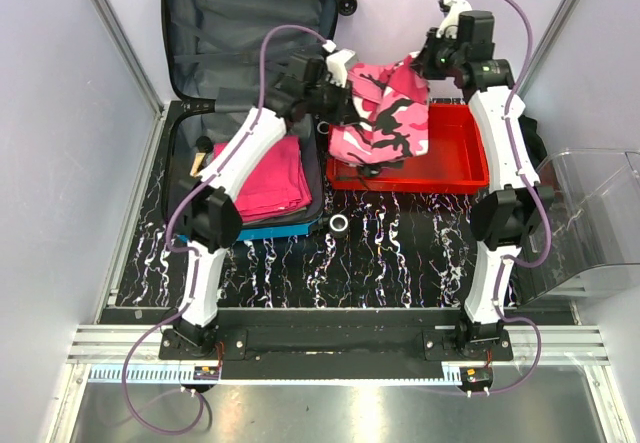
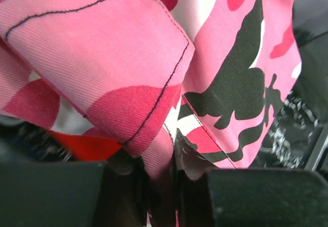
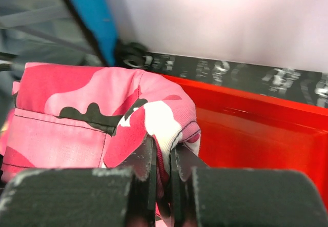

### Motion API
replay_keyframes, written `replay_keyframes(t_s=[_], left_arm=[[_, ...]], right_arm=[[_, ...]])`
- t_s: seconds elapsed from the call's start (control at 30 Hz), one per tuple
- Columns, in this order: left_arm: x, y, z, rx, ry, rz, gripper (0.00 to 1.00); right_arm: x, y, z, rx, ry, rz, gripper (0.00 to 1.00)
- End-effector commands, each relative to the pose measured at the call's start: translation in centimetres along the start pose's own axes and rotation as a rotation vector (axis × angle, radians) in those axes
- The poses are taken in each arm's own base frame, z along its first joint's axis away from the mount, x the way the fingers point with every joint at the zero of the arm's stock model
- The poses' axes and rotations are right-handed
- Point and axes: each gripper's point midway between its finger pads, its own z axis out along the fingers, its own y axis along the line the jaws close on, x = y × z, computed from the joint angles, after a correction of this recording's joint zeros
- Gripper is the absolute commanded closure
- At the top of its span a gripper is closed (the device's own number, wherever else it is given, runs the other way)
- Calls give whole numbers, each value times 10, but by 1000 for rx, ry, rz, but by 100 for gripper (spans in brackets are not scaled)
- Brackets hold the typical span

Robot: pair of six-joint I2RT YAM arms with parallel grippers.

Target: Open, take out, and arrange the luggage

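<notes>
The luggage, a bright blue suitcase, lies open at the back left with its grey-lined lid upright. A folded magenta cloth lies in its lower half. Both grippers hold a pink camouflage garment stretched above the red tray. My left gripper is shut on the garment's left edge, seen close in the left wrist view with the fabric filling it. My right gripper is shut on the right corner; the right wrist view shows the fabric pinched between the fingers.
The red tray lies under the garment, right of the suitcase's blue edge. A clear plastic bin stands at the far right. A small black wheel of the suitcase sticks out over the marbled table before the tray. Walls close in left and behind.
</notes>
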Motion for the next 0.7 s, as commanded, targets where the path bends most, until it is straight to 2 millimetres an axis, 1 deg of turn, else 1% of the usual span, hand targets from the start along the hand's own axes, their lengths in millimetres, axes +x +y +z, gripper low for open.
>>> replay_keyframes(t_s=[0.0, 0.03, 0.07, 0.1, 0.13, 0.17, 0.2, 0.23, 0.27, 0.3, 0.33, 0.37, 0.4, 0.43, 0.47, 0.53, 0.57, 0.63, 0.67], left_arm=[[-48, -23, 17, 75, -172, 5, 100], [-44, -19, 29, 72, -174, 3, 100], [-42, -17, 35, 64, -177, 6, 100], [-38, -11, 42, 49, -173, 9, 100], [-35, 2, 50, 2, -179, 6, 100], [-32, 8, 55, -20, -180, 4, 100], [-29, 15, 60, -40, -178, 16, 100], [-19, 26, 68, -65, -162, 12, 100], [-13, 29, 72, -72, -150, 10, 100], [-7, 33, 75, -79, -137, 8, 100], [6, 36, 81, -81, -110, 0, 100], [11, 38, 83, -82, -101, -1, 100], [16, 44, 84, -91, -93, -5, 100], [14, 46, 85, -96, -100, -1, 100], [13, 50, 86, -106, -106, 1, 100], [11, 56, 89, -122, -118, 32, 100], [13, 58, 91, -131, -113, 37, 100], [28, 64, 96, -141, -80, 16, 100], [47, 65, 101, -134, -40, -17, 100]], right_arm=[[-39, -25, -15, 50, -119, -100, 100], [-41, -36, -14, 60, -124, -88, 100], [-37, -42, -7, 55, -120, -79, 100], [-37, -45, -4, 53, -121, -74, 100], [-35, -50, 1, 53, -119, -72, 100], [-28, -59, 11, 49, -108, -64, 100], [-22, -64, 16, 50, -95, -56, 100], [-13, -67, 24, 46, -76, -52, 100], [0, -74, 35, 48, -47, -44, 100], [8, -76, 41, 47, -32, -42, 100], [22, -79, 47, 38, -2, -35, 100], [31, -83, 56, 35, 9, -25, 100], [37, -84, 61, 32, 21, -17, 100], [37, -83, 64, 20, 18, -10, 100], [43, -86, 71, 18, 27, 2, 100], [43, -85, 76, 10, 19, 11, 100], [50, -89, 82, 10, 31, 19, 100], [68, -92, 88, 8, 72, 35, 100], [77, -94, 90, 11, 92, 36, 100]])
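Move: The pink camouflage garment hangs stretched between my two closed grippers. The red tray it is going to has its middle about 15 cm to the right of my left hand, level with it fore and aft and 18 cm below. From my right hand the tray's middle is 9 cm back and some 26 cm down. The folded pink clothes lie 20 cm left of my left hand, 11 cm back; the black cloth sits 32 cm right of my right hand, 7 cm back. Keeping both grips on the camouflage garment, I finish the swing to the right with a last 4–5 cm, then bring both hands down towards the left part of the red tray, reaching about 5 cm forward as they sink. My left hand drops roughly 12 cm and my right about 15, its fingers tipping some 10 degrees further down. ##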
